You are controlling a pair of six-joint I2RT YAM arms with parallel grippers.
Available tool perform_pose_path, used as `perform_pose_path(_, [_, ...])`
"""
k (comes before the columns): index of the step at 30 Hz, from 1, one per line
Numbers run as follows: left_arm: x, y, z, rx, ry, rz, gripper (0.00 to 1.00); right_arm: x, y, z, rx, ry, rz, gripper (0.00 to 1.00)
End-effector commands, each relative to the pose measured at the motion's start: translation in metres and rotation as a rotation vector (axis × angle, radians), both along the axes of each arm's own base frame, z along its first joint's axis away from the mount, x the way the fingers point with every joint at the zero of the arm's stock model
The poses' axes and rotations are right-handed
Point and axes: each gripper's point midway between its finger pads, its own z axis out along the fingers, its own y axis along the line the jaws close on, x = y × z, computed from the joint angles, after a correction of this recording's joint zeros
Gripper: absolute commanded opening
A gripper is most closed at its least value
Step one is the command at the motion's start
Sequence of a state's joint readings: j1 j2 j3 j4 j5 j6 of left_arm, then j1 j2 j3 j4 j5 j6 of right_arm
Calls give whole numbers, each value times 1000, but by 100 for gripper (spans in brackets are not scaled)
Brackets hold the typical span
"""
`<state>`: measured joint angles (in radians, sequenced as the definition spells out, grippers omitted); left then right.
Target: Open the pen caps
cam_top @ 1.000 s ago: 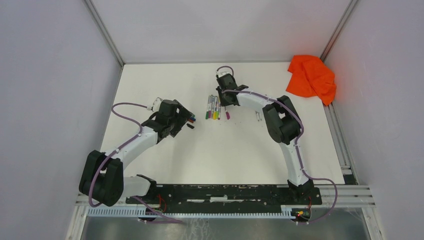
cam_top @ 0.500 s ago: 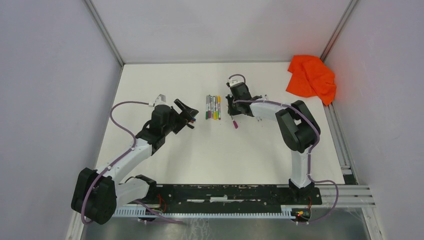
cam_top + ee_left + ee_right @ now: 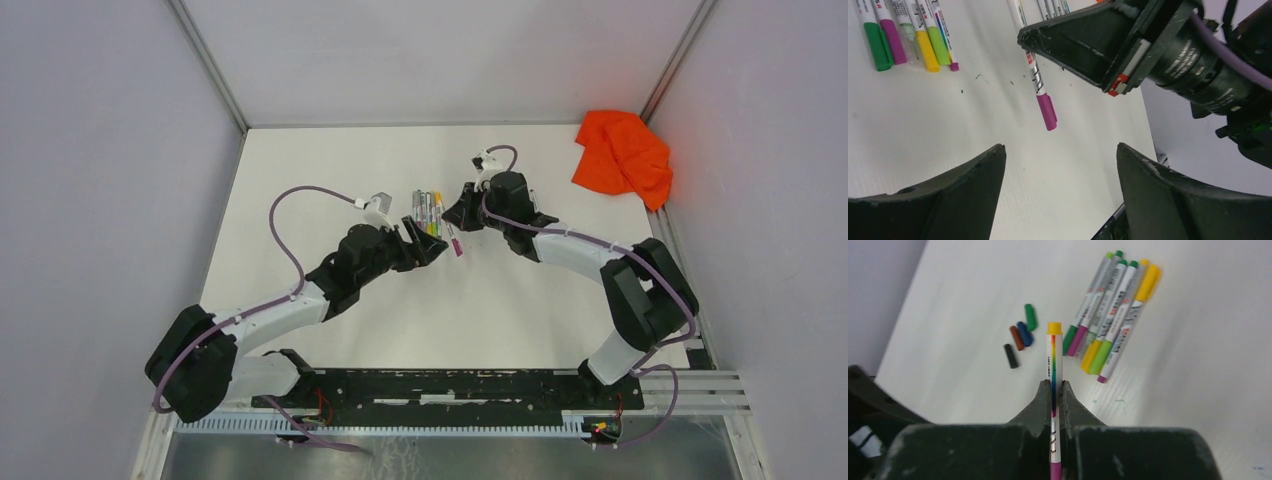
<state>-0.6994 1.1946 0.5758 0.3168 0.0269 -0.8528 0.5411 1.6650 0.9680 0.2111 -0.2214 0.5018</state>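
My right gripper (image 3: 1053,384) is shut on a rainbow-striped pen (image 3: 1053,352), held off the table. Its yellow end (image 3: 1054,328) points away and its magenta cap (image 3: 1047,111) hangs toward my left gripper (image 3: 1060,147). That gripper is open with nothing between its fingers, a little short of the cap. From above, the left gripper (image 3: 430,246) and right gripper (image 3: 458,215) face each other over the held pen (image 3: 455,241). Several capped pens (image 3: 1108,315) lie in a row on the table (image 3: 500,290). Loose caps lie beside them: green (image 3: 1030,316), blue (image 3: 1024,333), brown (image 3: 1016,337), black (image 3: 1010,355).
An orange cloth (image 3: 622,152) lies crumpled in the far right corner. Grey walls close the table on three sides. The row of pens (image 3: 427,212) lies just behind both grippers. A black rail (image 3: 450,385) runs along the near edge.
My right gripper shut on the magenta-capped pen and lifted it off the table. My left arm swung right from the loose caps until its open gripper faces the held pen.
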Motion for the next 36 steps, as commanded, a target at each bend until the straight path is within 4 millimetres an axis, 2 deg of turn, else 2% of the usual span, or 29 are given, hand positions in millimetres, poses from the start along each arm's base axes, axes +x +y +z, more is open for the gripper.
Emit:
perform_pose_path(1, [6,-10,5,13,-125,-28,82,-6,23,55,252,-85,51,0])
perform_pose_path(5, [7,-12,-1,11,-135,-28,80,-18,33,68,379,-64,92,0])
perform_pose_path(11, [11,-17,-5,9,-141,-37,77,-28,40,77,488,-41,125,0])
perform_pose_path(20, [18,-24,-16,3,-118,-31,60,-40,45,76,528,-19,144,0])
perform_pose_path(26, [21,-29,-10,-18,-126,-39,44,-45,47,74,552,-9,145,0])
perform_pose_path(34, [16,-33,-9,-26,-128,-75,3,-46,47,71,566,-9,146,0])
perform_pose_path(36, [13,-34,-8,-25,-131,-91,2,-47,47,70,557,-20,159,0])
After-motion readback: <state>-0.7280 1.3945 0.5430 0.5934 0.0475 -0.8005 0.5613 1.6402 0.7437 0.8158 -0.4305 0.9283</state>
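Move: The right hand already grips the pen. Its magenta cap is about 5 cm back, 3 cm right and 3 cm below that hand; the open left fingers it is taken to stand roughly 10 cm back, 5 left and 5 above. From the left hand, the magenta cap is some 5 cm ahead, 8 right and 8 below; the pen row is 17 ahead, 1 right and 16 below; the loose caps are 9 ahead, 10 left and 16 below. Up, back and to its left, the right hand carries the pen about 8 cm towards the left gripper, rolling its left side up some 30 degrees and keeping its pinch, then almost stopping. The left hand eases about 4 cm down and right to meet it, its fingers closing from wide open until they pinch the magenta cap from both sides. ##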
